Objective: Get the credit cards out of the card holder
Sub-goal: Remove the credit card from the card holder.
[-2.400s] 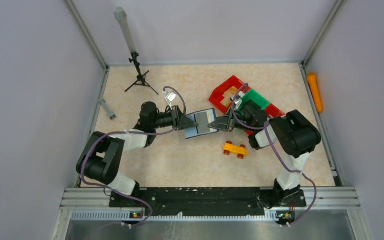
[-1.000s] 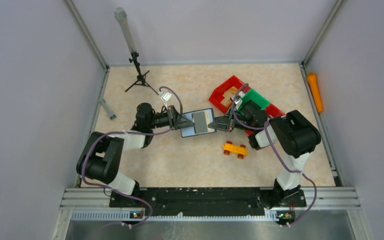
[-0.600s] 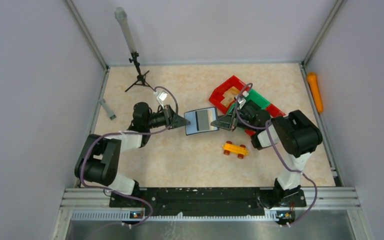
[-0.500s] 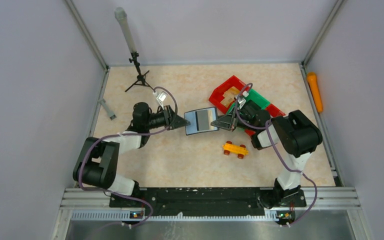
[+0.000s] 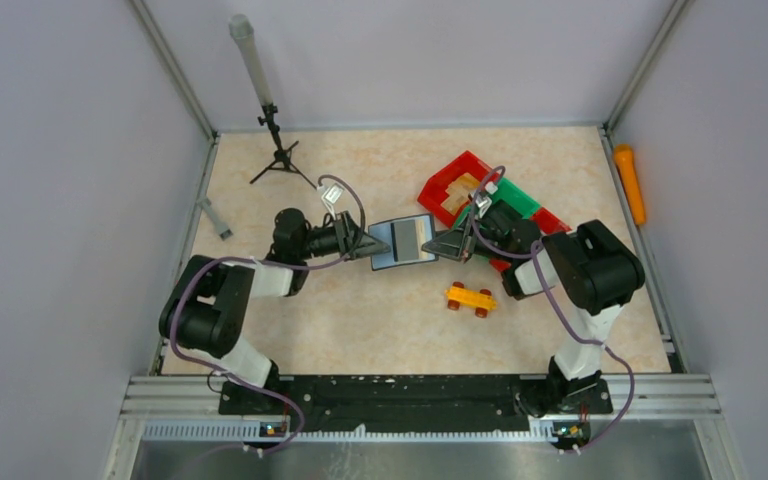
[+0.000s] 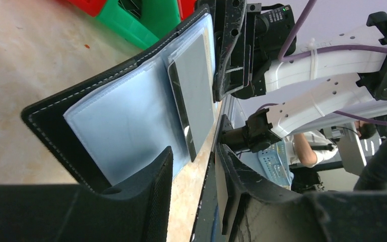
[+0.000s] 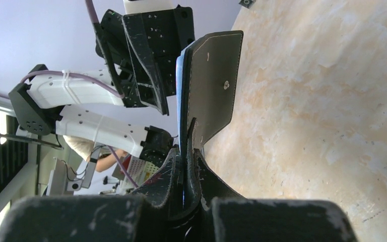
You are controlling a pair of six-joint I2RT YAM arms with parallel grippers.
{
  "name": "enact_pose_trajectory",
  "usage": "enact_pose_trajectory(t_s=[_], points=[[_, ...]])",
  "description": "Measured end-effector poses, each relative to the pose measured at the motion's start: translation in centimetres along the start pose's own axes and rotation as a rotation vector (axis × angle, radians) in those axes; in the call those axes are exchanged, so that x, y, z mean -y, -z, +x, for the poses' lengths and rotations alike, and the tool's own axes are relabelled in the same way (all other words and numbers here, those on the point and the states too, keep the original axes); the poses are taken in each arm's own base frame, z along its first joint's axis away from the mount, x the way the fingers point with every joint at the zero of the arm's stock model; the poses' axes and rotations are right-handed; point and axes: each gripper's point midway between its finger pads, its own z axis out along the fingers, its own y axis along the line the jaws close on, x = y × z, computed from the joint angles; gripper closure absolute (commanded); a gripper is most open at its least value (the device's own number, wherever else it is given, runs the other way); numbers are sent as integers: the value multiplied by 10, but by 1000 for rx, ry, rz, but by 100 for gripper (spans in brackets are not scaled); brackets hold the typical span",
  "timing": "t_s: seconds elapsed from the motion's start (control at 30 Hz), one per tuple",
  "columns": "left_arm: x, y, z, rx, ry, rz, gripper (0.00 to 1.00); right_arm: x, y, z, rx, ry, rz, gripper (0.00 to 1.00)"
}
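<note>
The black card holder [image 5: 402, 242] hangs open above the middle of the table, its pale blue sleeves facing up. A grey credit card [image 5: 401, 236] lies in a sleeve; in the left wrist view this card [image 6: 197, 83] sits against the blue lining of the card holder [image 6: 131, 116]. My right gripper [image 5: 440, 244] is shut on the holder's right edge, and the right wrist view shows the right gripper [image 7: 187, 154] pinching the card holder's [image 7: 212, 75] leather flap. My left gripper [image 5: 370, 244] is at the holder's left edge; this left gripper [image 6: 194, 154] is open.
Red and green bins [image 5: 460, 180] lie behind the right gripper. A yellow-orange toy car [image 5: 470, 298] sits in front of the holder. A small tripod [image 5: 280, 160] stands at the back left, with a grey stick [image 5: 215, 218] by the left wall. An orange cylinder [image 5: 630, 183] lies beyond the right rail.
My left gripper was shut at the holder's left edge a second ago. It let go, drew back a little to the left, then opened and returned to that edge. The right gripper kept its hold.
</note>
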Motion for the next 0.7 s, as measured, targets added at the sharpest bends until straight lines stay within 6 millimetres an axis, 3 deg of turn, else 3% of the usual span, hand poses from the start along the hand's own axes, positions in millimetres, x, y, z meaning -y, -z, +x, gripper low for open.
enact_pose_trajectory(t_s=[0.23,0.37,0.43,0.57,0.7], points=[[6,-7,10,-33,18,33,58,-1,-1,3,-8,-1,-3,100],[5,-11,13,-52,20,30,63,-2,-3,4,-13,-1,-6,100],[3,-14,14,-64,23,21,71,-2,-3,5,-15,-1,-6,100],[0,-16,16,-79,21,5,98,-2,-3,5,-16,-1,-7,100],[-3,-16,18,-87,27,-7,100,-2,-3,6,-19,-2,-7,100]])
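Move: The grey card to be drawn out has its middle about 4 cm right of the open left fingers, 2 cm ahead and roughly 1 cm below them. The open card holder around it is centred 4 cm right and 1 cm ahead. The red bin stands some 14 cm right and 14 cm farther out, 12 cm down; the yellow toy car about 18 cm right, 9 cm back. From the right hand, the card lies roughly 4 cm left and 1 cm ahead. Rightward by about 2 cm, easing some 1 cm back and then sinking a little over 1 cm, the left hand brings its open fingers to the grey card's left edge at the corner nearest the robot. Late on, the fingers shut there, seeming to pinch that corner, while the right hand keeps its grip on the holder's right side, almost still. ##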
